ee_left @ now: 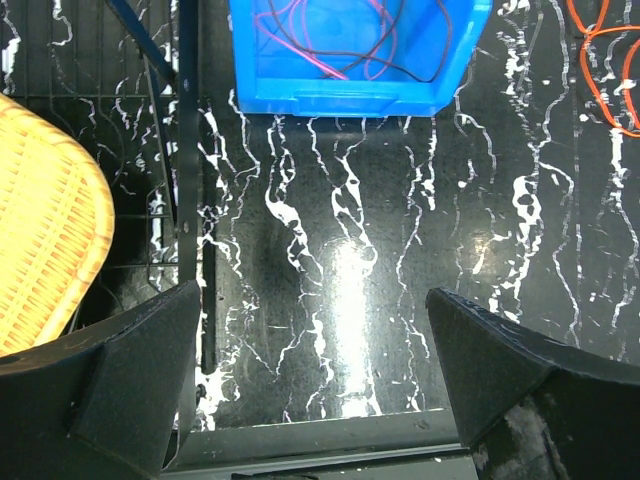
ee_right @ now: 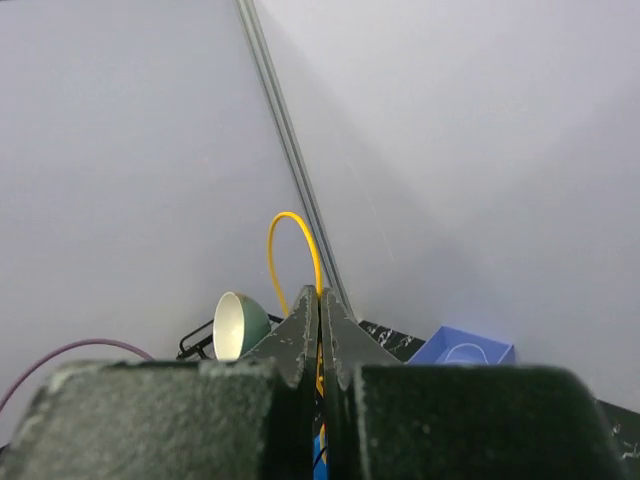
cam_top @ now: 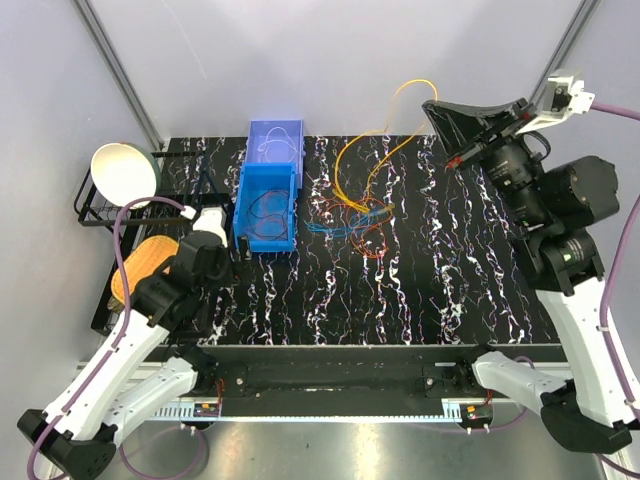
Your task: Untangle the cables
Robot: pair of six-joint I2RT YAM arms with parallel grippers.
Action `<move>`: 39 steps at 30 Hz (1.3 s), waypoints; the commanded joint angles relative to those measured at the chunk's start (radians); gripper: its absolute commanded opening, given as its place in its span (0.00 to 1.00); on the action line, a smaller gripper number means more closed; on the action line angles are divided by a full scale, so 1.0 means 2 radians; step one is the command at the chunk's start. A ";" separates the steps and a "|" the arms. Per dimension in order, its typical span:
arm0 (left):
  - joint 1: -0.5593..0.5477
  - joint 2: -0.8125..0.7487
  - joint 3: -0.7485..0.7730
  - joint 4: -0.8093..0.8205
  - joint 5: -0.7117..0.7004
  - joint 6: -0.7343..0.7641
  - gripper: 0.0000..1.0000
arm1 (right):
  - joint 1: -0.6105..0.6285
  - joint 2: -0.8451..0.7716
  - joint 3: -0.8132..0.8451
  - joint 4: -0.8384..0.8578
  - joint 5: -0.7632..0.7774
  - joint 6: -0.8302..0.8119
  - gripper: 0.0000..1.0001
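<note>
The cables (cam_top: 352, 208) lie as a loose tangle of orange, red, blue and brown loops on the black marbled table, right of the blue bin (cam_top: 266, 205). A yellow cable (cam_top: 405, 92) rises from the tangle to my right gripper (cam_top: 432, 104), held high at the back right. In the right wrist view my right gripper (ee_right: 320, 297) is shut on this yellow cable (ee_right: 290, 228), which arcs above the fingertips. My left gripper (ee_left: 312, 300) stands open over bare table just in front of the blue bin (ee_left: 350, 95). Red and brown cables (ee_left: 340, 55) lie inside that bin. Orange loops (ee_left: 600, 70) show at the right.
A lighter blue bin (cam_top: 276, 140) stands behind the blue one. At the left are a black wire rack (cam_top: 95, 205) with a pale bowl (cam_top: 125, 172) and a yellow woven basket (cam_top: 140, 262). The basket (ee_left: 50, 230) lies close to my left finger.
</note>
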 commanded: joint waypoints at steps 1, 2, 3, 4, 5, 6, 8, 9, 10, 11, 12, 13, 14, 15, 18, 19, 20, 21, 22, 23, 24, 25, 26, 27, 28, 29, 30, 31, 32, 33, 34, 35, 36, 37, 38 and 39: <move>-0.004 -0.020 0.011 0.032 0.026 0.005 0.99 | 0.001 0.046 -0.040 -0.031 0.025 0.012 0.00; -0.003 -0.022 0.011 0.037 0.033 0.008 0.99 | 0.001 0.057 -0.047 -0.046 0.022 0.015 0.00; -0.003 -0.021 0.013 0.040 0.040 0.009 0.99 | 0.001 0.060 -0.067 -0.047 0.018 0.020 0.00; -0.003 -0.019 0.014 0.048 0.051 0.007 0.99 | 0.001 0.062 -0.079 -0.044 0.015 0.030 0.00; -0.004 -0.017 0.014 0.053 0.055 0.002 0.99 | 0.001 0.061 -0.091 -0.037 0.008 0.034 0.00; -0.005 -0.012 0.013 0.060 0.065 -0.012 0.99 | 0.001 0.062 -0.111 -0.034 0.005 0.038 0.00; -0.017 -0.006 0.006 0.099 0.088 -0.028 0.99 | 0.001 0.059 -0.126 -0.026 -0.002 0.049 0.00; -0.027 0.001 0.002 0.118 0.090 -0.043 0.99 | 0.001 0.058 -0.134 -0.026 -0.005 0.051 0.00; -0.054 0.006 -0.006 0.164 0.088 -0.047 0.99 | 0.001 0.056 -0.137 -0.026 -0.007 0.052 0.00; -0.069 0.014 -0.008 0.188 0.082 -0.047 0.99 | 0.001 0.054 -0.140 -0.026 -0.011 0.051 0.00; -0.083 0.033 -0.010 0.212 0.076 -0.041 0.99 | 0.001 0.052 -0.145 -0.027 -0.011 0.051 0.00; -0.106 0.044 -0.010 0.264 0.069 -0.034 0.99 | 0.001 0.044 -0.148 -0.028 -0.011 0.050 0.00; -0.115 0.056 -0.011 0.290 0.067 -0.025 0.99 | 0.001 0.040 -0.150 -0.030 -0.012 0.049 0.00; -0.123 0.080 -0.011 0.313 0.066 -0.010 0.99 | 0.002 0.036 -0.155 -0.031 -0.013 0.048 0.00; -0.128 0.130 0.001 0.397 0.085 0.008 0.99 | 0.001 0.019 -0.161 -0.037 -0.016 0.046 0.00; -0.128 0.142 0.007 0.428 0.108 0.015 0.99 | 0.001 0.012 -0.161 -0.040 -0.017 0.043 0.00; -0.129 0.152 0.023 0.442 0.120 0.029 0.99 | 0.001 0.008 -0.162 -0.044 -0.019 0.041 0.00; -0.130 0.171 0.032 0.455 0.130 0.035 0.98 | 0.001 0.006 -0.162 -0.046 -0.019 0.040 0.00; -0.132 0.178 0.038 0.474 0.152 0.044 0.98 | 0.001 0.000 -0.163 -0.049 -0.019 0.038 0.00; -0.133 0.187 0.047 0.482 0.161 0.052 0.98 | 0.001 -0.001 -0.163 -0.051 -0.021 0.038 0.00; -0.133 0.202 0.061 0.491 0.172 0.068 0.98 | 0.001 -0.004 -0.163 -0.053 -0.022 0.038 0.00; -0.134 0.211 0.069 0.492 0.174 0.074 0.98 | 0.001 -0.007 -0.163 -0.054 -0.023 0.038 0.00; -0.134 0.219 0.076 0.493 0.176 0.083 0.98 | 0.001 -0.009 -0.162 -0.055 -0.024 0.038 0.00; -0.134 0.237 0.090 0.492 0.182 0.085 0.98 | 0.001 -0.010 -0.162 -0.055 -0.026 0.038 0.00; -0.134 0.244 0.095 0.490 0.190 0.088 0.99 | 0.001 -0.011 -0.161 -0.054 -0.027 0.039 0.00; -0.135 0.250 0.100 0.492 0.199 0.092 0.99 | 0.001 -0.011 -0.160 -0.055 -0.030 0.039 0.00; -0.135 0.260 0.102 0.501 0.215 0.094 0.99 | 0.001 -0.011 -0.159 -0.054 -0.033 0.040 0.00; -0.136 0.264 0.108 0.505 0.220 0.094 0.99 | 0.001 -0.011 -0.159 -0.055 -0.034 0.041 0.00; -0.136 0.269 0.112 0.507 0.223 0.095 0.99 | 0.002 -0.011 -0.159 -0.056 -0.036 0.041 0.00; -0.136 0.275 0.113 0.511 0.228 0.096 0.99 | 0.001 -0.010 -0.158 -0.055 -0.036 0.043 0.00; -0.136 0.278 0.118 0.514 0.230 0.098 0.99 | 0.001 -0.010 -0.158 -0.054 -0.039 0.042 0.00; -0.136 0.284 0.119 0.515 0.231 0.100 0.99 | 0.001 -0.010 -0.157 -0.056 -0.039 0.044 0.00; -0.136 0.287 0.122 0.515 0.230 0.102 0.99 | 0.001 -0.010 -0.157 -0.056 -0.039 0.044 0.00; -0.136 0.290 0.128 0.514 0.228 0.104 0.99 | 0.001 -0.010 -0.156 -0.056 -0.040 0.044 0.00; -0.136 0.298 0.132 0.510 0.226 0.108 0.99 | 0.001 -0.011 -0.155 -0.056 -0.041 0.044 0.00; -0.135 0.303 0.135 0.503 0.227 0.111 0.99 | 0.001 -0.012 -0.155 -0.057 -0.041 0.045 0.00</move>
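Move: The lower end of the yellow cable, still tangled with the blue and orange ones, lies about 18 cm ahead of the left hand, 31 cm to its right and 12 cm below. The blue cable sits 2 cm nearer the base than that end and 2 cm left of it. The blue bin is about 22 cm ahead of the left hand and 5 cm right. From the raised right hand, which already holds the yellow cable, its lower end lies roughly 13 cm ahead, 8 cm left and 53 cm below. The yellow cable, still pinched in the shut right fingers, is swung down and forward some 23 cm, then drawn back and raised about 6 cm and held there, the fingers ending tipped lower. Meanwhile the empty left hand sweeps about 25 cm right towards the hanging cable, also rising and reaching forward, turning clockwise as its fingers tip up and stay wide open. ##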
